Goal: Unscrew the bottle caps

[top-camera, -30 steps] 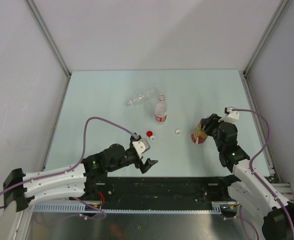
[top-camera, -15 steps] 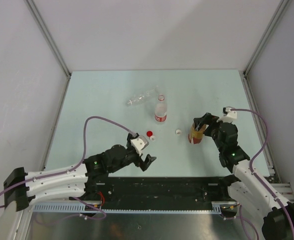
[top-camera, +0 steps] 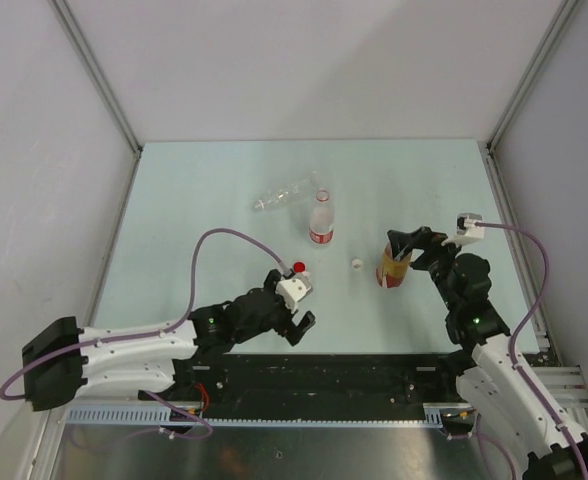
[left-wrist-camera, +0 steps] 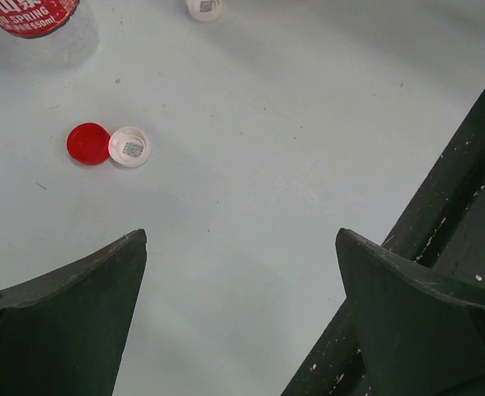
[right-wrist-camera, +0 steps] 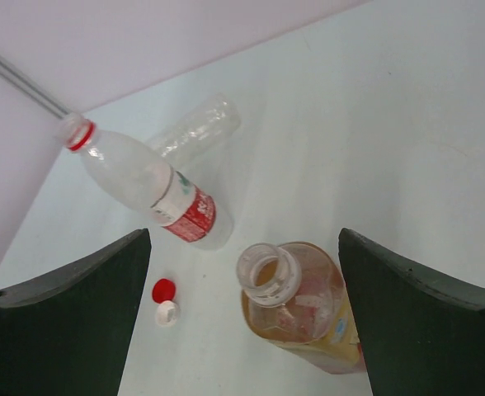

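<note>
The amber bottle [right-wrist-camera: 302, 318] stands upright with its neck bare, between the wide-apart fingers of my open right gripper [right-wrist-camera: 242, 235]; I see no grip on it. From above, that gripper [top-camera: 404, 257] flanks the amber bottle [top-camera: 391, 271]. The red-label bottle [top-camera: 321, 223] stands uncapped, and the clear crinkled bottle [top-camera: 282, 195] lies behind it. A red cap [left-wrist-camera: 87, 143] and a white cap [left-wrist-camera: 129, 147] lie touching on the table ahead of my open, empty left gripper [left-wrist-camera: 242, 235]. Another white cap [top-camera: 357, 264] lies alone.
A black rail [left-wrist-camera: 440, 247] runs along the near table edge, just right of the left fingers. Grey walls with metal posts [top-camera: 99, 80] enclose the table on three sides. The left arm's purple cable [top-camera: 209, 250] loops over the table.
My right gripper has opened off the amber bottle, which stays standing between its fingers. The left arm has shifted right, closer to the red and white caps, still open.
</note>
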Robot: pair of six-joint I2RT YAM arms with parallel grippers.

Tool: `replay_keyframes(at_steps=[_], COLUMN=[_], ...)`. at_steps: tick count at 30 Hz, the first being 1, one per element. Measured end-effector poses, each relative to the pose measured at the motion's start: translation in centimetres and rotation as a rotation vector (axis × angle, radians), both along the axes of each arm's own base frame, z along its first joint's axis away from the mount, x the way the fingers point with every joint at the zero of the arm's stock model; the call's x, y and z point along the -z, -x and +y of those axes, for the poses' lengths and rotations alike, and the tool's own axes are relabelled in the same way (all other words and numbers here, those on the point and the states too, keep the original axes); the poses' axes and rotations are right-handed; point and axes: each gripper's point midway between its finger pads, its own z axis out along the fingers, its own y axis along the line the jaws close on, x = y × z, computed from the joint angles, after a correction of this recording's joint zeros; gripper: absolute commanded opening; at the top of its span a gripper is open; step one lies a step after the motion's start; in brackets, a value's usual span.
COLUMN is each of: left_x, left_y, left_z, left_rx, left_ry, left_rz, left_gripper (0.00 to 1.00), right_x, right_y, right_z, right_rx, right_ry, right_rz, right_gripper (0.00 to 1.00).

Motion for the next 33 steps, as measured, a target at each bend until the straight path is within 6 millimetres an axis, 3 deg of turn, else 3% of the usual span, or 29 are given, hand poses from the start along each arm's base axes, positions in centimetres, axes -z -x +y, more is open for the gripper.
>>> replay_keyframes(at_steps=[6, 18, 28, 33], left_x=[1.0, 2.5, 3.5, 2.2], left_y=[-0.4, -1.9, -5.3, -7.5], left_z=[-0.8, -0.7, 2.0, 3.9], left_rx=[0.000, -0.075, -0.241, -0.345], left_ry=[-0.047, -0.126, -0.124, -0.016], left_rz=[0.020, 0.010, 0.073, 0.133], left_gripper=[1.00, 0.99, 0.99, 0.99], right_x=[-1.6, -1.0, -1.0, -1.3], right_y=[0.5, -0.1, -0.7, -0.5], right_z=[0.4, 0.4, -2.0, -3.7], right_rx=[-0.037, -0.044, 0.074, 0.156], right_ry=[-0.013, 0.043, 0.027, 0.016], right_rz=[-0.059, -0.059, -0.043, -0.040], right_gripper=[0.99, 1.00, 0.99, 0.99])
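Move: Nothing is held. From the left hand, the near white cap lies about 10 cm ahead and 1 cm to the right, some 10 cm below; the red cap touches it, 13 cm ahead and 1 cm left, and the red-label bottle stands 20 cm ahead and 5 cm right. From the right hand, the orange bottle's middle is about 2 cm ahead, 2 cm right and 12 cm below; a second white cap lies 5 cm ahead and 6 cm left. Bring the open left gripper forward about 7 cm and 4 cm left, after a small dip down and to the right; keep sinking to some 3 cm lower before lifting slightly, and turn it about 20 degrees counter-clockwise, closing in on the cap pair without touching it. Keep the right gripper open too, lift it a little, then slide it some 4 cm right above the orange bottle, turning slightly clockwise. ##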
